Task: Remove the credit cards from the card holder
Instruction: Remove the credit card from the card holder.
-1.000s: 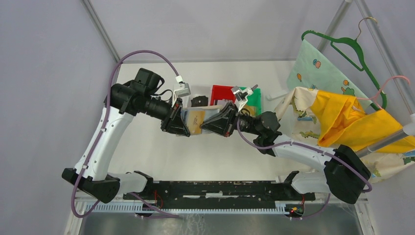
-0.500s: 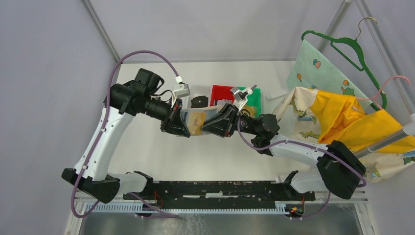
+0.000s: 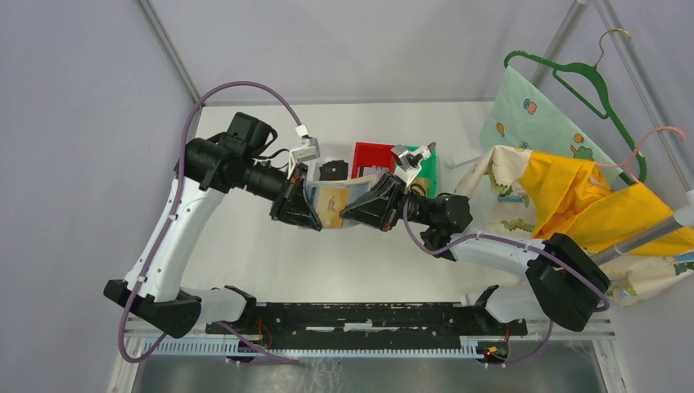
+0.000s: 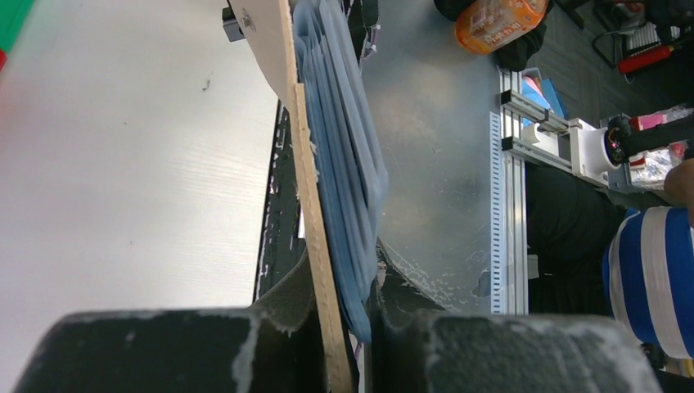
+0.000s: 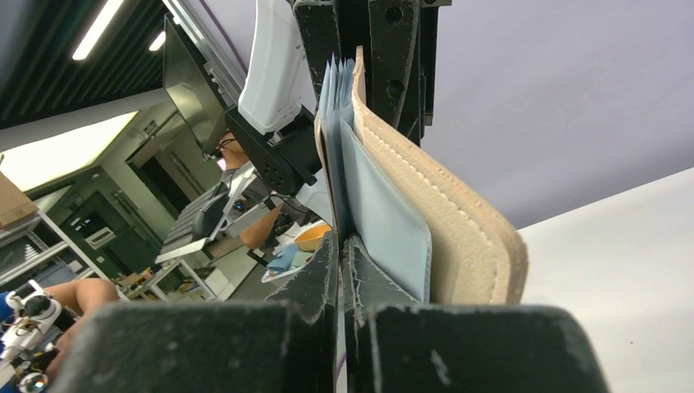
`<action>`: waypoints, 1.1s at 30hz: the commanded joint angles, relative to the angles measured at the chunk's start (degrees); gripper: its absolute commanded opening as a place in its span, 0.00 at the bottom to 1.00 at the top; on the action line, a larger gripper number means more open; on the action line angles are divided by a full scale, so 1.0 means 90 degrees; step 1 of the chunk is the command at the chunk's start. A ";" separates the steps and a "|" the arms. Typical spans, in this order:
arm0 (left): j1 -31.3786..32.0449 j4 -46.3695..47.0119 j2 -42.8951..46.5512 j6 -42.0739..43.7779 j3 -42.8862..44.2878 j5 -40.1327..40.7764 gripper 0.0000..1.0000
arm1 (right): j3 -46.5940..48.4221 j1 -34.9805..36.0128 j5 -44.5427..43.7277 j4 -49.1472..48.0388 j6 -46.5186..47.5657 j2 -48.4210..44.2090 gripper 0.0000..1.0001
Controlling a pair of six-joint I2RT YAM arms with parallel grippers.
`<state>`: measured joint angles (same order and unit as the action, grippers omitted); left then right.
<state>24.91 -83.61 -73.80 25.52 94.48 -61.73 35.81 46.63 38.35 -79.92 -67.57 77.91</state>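
Observation:
The card holder [image 3: 331, 201], tan outside with blue-grey inner panels, hangs in the air between my two grippers above the table's middle. My left gripper [image 3: 306, 210] is shut on its left end; the left wrist view shows the tan cover [image 4: 307, 164] and the blue leaves [image 4: 348, 180] pinched in the left gripper [image 4: 344, 282]. My right gripper [image 3: 361, 211] meets the holder from the right. In the right wrist view the right gripper [image 5: 338, 246] is shut on a thin inner leaf, with the folded tan cover [image 5: 458, 246] lying outside the jaws. A gold-yellow card can be told apart from the leaves.
Behind the holder stand a clear bin [image 3: 327, 154] with a black lump [image 3: 334, 169], a red bin [image 3: 372, 154] and a green bin [image 3: 427, 162]. Yellow and printed cloths [image 3: 573, 201] and a green hanger [image 3: 593, 82] fill the right side. A black rail [image 3: 360, 315] runs along the near edge.
The right gripper and forearm have turned slightly. The left arm and the holder have stayed where they were.

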 commanded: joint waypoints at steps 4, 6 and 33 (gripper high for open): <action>0.0032 0.0171 0.0025 0.0409 0.0216 -0.0126 0.12 | -0.0019 -0.0035 0.0226 0.0340 0.0642 -0.0662 0.00; 0.0026 0.0174 0.0093 0.0474 0.0201 -0.0066 0.14 | 0.0009 -0.0045 0.0215 0.0666 0.0843 -0.0764 0.00; 0.0027 0.0347 0.0150 0.0036 0.0007 0.0303 0.12 | 0.0414 0.0108 0.0251 0.1339 0.1139 -0.0751 0.39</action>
<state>25.45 -81.47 -72.60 26.63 92.40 -56.82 35.77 47.27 40.29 -65.01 -57.56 70.41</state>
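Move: The credit card in the clear blue sleeves sits about 2 cm to the right hand's left, roughly 1 cm ahead and 1 cm above its shut fingertips. The left hand, gripping the card holder's left end, has the card some 3 cm to its right, about 1 cm below and level fore-and-aft. Far under the right hand, about 33 cm below and 30 cm ahead, stand the red tray, 7 cm to its right, and the white tray, 5 cm to its left. Down first, about 1 cm, and slightly right goes the shut right hand, its fingertips dipping some 5 degrees; it then draws about 1 cm back towards the robot, away from the sleeves, and opens its fingers to over a third. The left hand keeps its pinch on the holder, sinking about 1.5 cm and easing nearly 1 cm forward with a slight tilt. ##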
